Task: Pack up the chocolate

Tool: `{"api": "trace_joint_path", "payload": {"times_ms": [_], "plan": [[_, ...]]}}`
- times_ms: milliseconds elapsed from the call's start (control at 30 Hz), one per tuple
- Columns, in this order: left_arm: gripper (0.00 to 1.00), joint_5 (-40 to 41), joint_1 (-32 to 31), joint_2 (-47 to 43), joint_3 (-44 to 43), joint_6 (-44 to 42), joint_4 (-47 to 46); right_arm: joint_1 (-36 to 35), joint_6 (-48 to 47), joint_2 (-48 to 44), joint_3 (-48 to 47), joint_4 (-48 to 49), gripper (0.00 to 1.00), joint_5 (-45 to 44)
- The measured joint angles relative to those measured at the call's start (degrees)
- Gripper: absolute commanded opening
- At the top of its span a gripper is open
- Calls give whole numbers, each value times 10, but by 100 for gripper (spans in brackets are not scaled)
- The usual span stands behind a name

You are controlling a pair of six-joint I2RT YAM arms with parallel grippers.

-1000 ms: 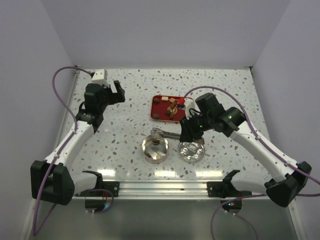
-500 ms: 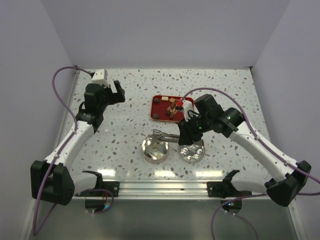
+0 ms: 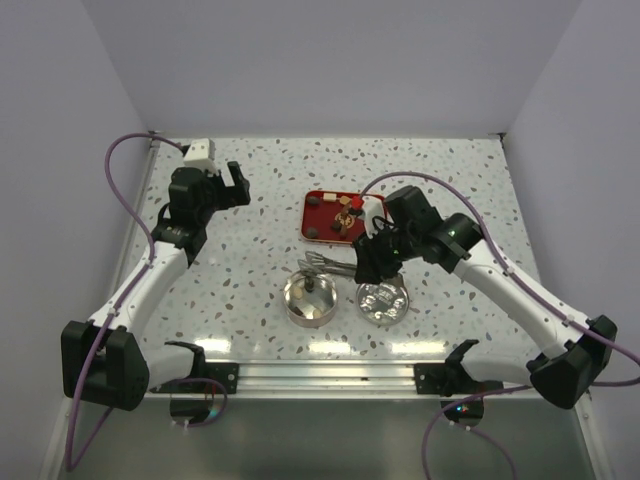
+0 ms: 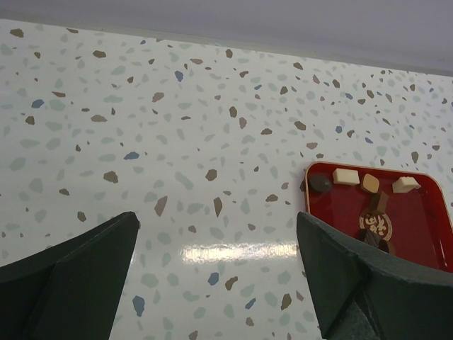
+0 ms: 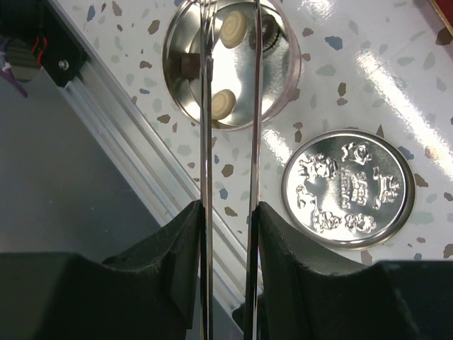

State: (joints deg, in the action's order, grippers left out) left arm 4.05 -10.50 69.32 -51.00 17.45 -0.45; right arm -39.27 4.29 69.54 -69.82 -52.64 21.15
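Several pieces of chocolate [image 4: 347,176], cream, tan and dark, lie on the red tray [image 4: 340,212], seen in the left wrist view. More chocolate [image 5: 233,28] lies inside the open round tin [image 5: 170,49]: two cream rounds and a dark square. My right gripper [image 5: 230,227] is shut on metal tongs [image 5: 207,142], whose two arms reach out over the tin. In the top view the tongs [image 3: 325,265] point left above the tin [image 3: 296,310]. My left gripper [image 4: 217,234] hangs open over bare table, left of the tray.
The tin's embossed lid [image 5: 347,188] lies flat on the table right of the tin, also visible from above as the lid [image 3: 382,302]. An aluminium rail [image 3: 330,375] runs along the near table edge. White walls close in the back and sides.
My right gripper has drawn back a little toward the tray with the tongs, and the tongs' arms have spread slightly. The left arm has not moved.
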Motion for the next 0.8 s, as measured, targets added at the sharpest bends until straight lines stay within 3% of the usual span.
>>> {"api": "trace_joint_path", "payload": {"times_ms": [300,800], "plan": [[100,0,0,0,0,0,2,22,2,70,-11,63,39,-28],[100,-1,0,0,0,0,2,121,9,170,-38,138,39,-87]]}}
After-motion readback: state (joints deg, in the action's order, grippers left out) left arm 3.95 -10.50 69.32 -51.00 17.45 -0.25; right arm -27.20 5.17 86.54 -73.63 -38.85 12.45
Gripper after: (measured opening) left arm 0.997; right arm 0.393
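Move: The right hand holds the silver tongs, tips over the round tin, whose middle lies about 14 cm to its left, level fore and aft, some 16 cm below. The red tray's middle is roughly 28 cm ahead, 4 cm left and 20 cm below. In its near half sits a dark chocolate, about 24 cm ahead and 6 cm left; the embossed lid lies level fore and aft, 6 cm right. From the left hand the tray is 6 cm ahead, 28 cm right. Forward from the tin towards the red tray the right hand sweeps the tongs, gathering speed over about 14 cm while sinking 4 to 5 cm and, after a slight start leftward, ending a little to the right. The wrist turns nearly 20 degrees clockwise, swinging the tips out over the chocolates; the fingers keep their grip on the tongs at the same part-open width. ##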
